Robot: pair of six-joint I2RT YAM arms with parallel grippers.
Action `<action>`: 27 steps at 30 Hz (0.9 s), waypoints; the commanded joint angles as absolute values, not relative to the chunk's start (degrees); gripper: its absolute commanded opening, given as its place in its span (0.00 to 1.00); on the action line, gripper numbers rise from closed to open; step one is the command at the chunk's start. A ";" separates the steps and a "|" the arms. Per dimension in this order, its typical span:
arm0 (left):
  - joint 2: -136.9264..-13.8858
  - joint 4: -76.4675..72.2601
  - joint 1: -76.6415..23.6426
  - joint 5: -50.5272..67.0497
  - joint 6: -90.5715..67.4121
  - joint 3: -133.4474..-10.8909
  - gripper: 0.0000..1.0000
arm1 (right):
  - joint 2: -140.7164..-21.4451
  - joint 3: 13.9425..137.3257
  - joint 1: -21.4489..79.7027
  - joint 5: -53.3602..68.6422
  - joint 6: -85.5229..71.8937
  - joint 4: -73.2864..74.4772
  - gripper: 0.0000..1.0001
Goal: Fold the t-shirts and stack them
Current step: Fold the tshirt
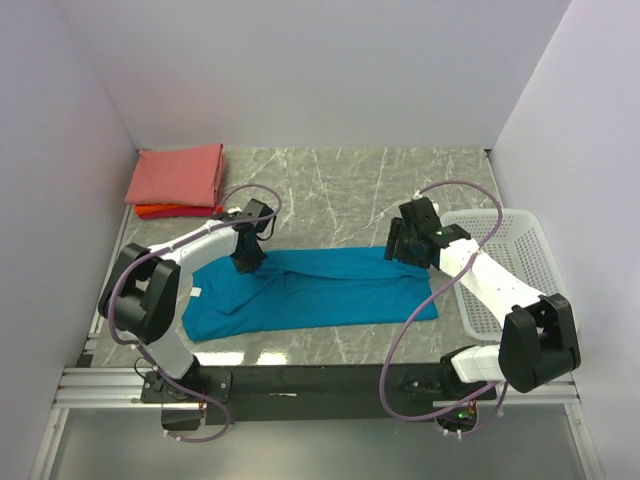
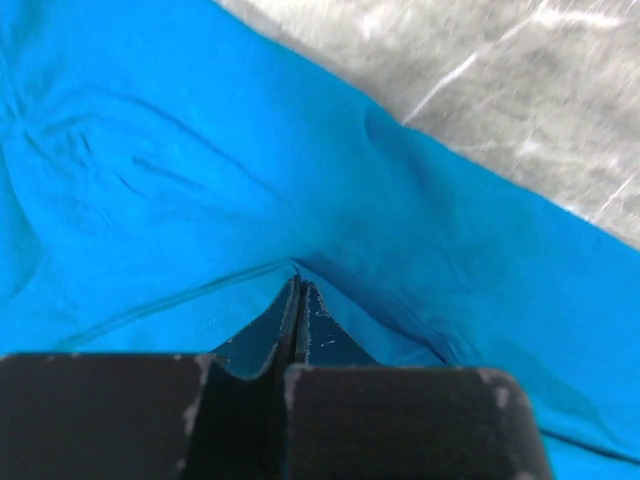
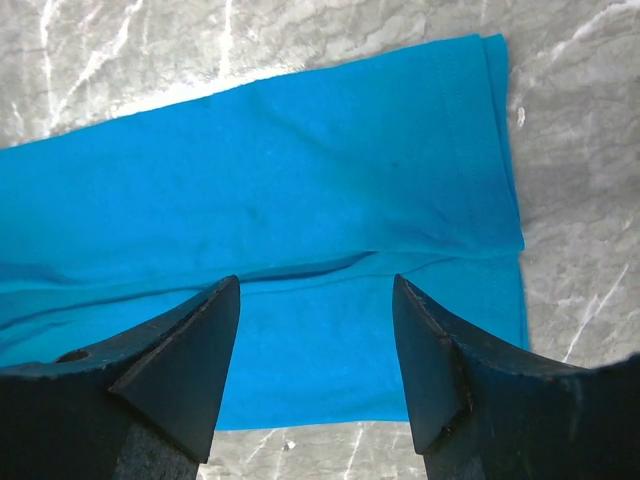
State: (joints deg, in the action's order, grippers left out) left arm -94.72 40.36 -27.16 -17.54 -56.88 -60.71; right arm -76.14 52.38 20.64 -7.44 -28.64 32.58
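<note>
A teal-blue t-shirt lies in a long band across the middle of the marble table. My left gripper is down on its upper left edge. In the left wrist view its jaws are shut, pinching a hemmed fold of the teal t-shirt. My right gripper hovers over the shirt's right end. It stands open above a loose fold of the cloth, with nothing between its fingers. A folded salmon-pink t-shirt rests on an orange-red one at the back left.
A white mesh basket sits at the right edge of the table, partly under the right arm. White walls enclose the table at the back and on both sides. A black rail runs along the near edge.
</note>
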 commanded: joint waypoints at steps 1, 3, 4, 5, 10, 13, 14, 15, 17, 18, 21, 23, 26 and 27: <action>-92.82 42.54 -29.17 -18.11 -60.29 -62.14 0.01 | -73.83 51.51 20.92 -8.70 -27.77 31.38 0.69; -91.76 44.46 -29.97 -17.32 -62.65 -61.88 0.01 | -73.74 51.33 20.92 -8.26 -27.51 31.20 0.69; -91.41 45.43 -30.93 -17.31 -63.88 -61.79 0.01 | -73.65 51.15 20.92 -7.91 -27.25 31.03 0.69; -91.06 47.27 -31.46 -17.14 -65.11 -61.61 0.01 | -73.57 51.07 20.92 -7.48 -26.90 30.85 0.69; -87.37 50.62 -35.15 -16.35 -73.82 -60.30 0.01 | -73.21 49.66 21.00 -6.77 -25.84 29.71 0.69; -86.66 51.68 -38.05 -15.56 -77.33 -59.24 0.01 | -73.48 48.69 20.92 -5.45 -25.14 28.92 0.69; -87.10 52.03 -38.49 -15.03 -78.74 -58.98 0.01 | -73.74 48.52 20.92 -5.19 -25.14 28.83 0.69; -87.36 52.64 -39.11 -14.86 -79.45 -58.89 0.01 | -73.83 48.34 20.92 -5.01 -25.14 28.83 0.69; -87.97 52.73 -41.04 -14.33 -80.59 -58.89 0.01 | -73.83 48.08 20.92 -4.57 -25.22 28.65 0.69; -88.59 52.47 -41.65 -13.98 -81.12 -58.97 0.02 | -73.83 47.90 20.92 -4.40 -25.14 28.74 0.69; -90.00 52.91 -44.29 -13.71 -82.17 -59.24 0.20 | -72.86 47.37 20.92 -4.04 -25.22 28.48 0.69; -90.52 53.88 -45.44 -13.80 -82.44 -59.68 0.25 | -72.25 47.11 20.92 -4.22 -25.40 28.04 0.69; -89.39 54.14 -47.54 -13.89 -83.40 -59.85 0.36 | -71.72 46.23 20.92 -4.30 -25.66 26.90 0.69; -88.86 54.14 -48.33 -14.50 -83.50 -59.94 0.47 | -71.72 46.23 20.92 -4.39 -25.75 26.81 0.69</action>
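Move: Below the left hand, the T-shirt flap's edge is already between its closed fingers. The lower layer it is taken to lies about 10 cm back, 7 cm to the right and 2 cm down. The shirt's near edge is some 16 cm straight back, and its white tag about 12 cm left and 7 cm back. From the right hand, that lower-layer spot is roughly 31 cm left, 9 cm back and 7 cm down. Drawing the pinched flap edge back and to the right, the left hand travels about 12 cm diagonally over the lower layer towards the shirt's near edge. It rises a couple of centimetres on the way, then sinks again and opens its fingers nearly halfway to let go. The open right hand eases some 2 cm down and back above the shirt's right end. ##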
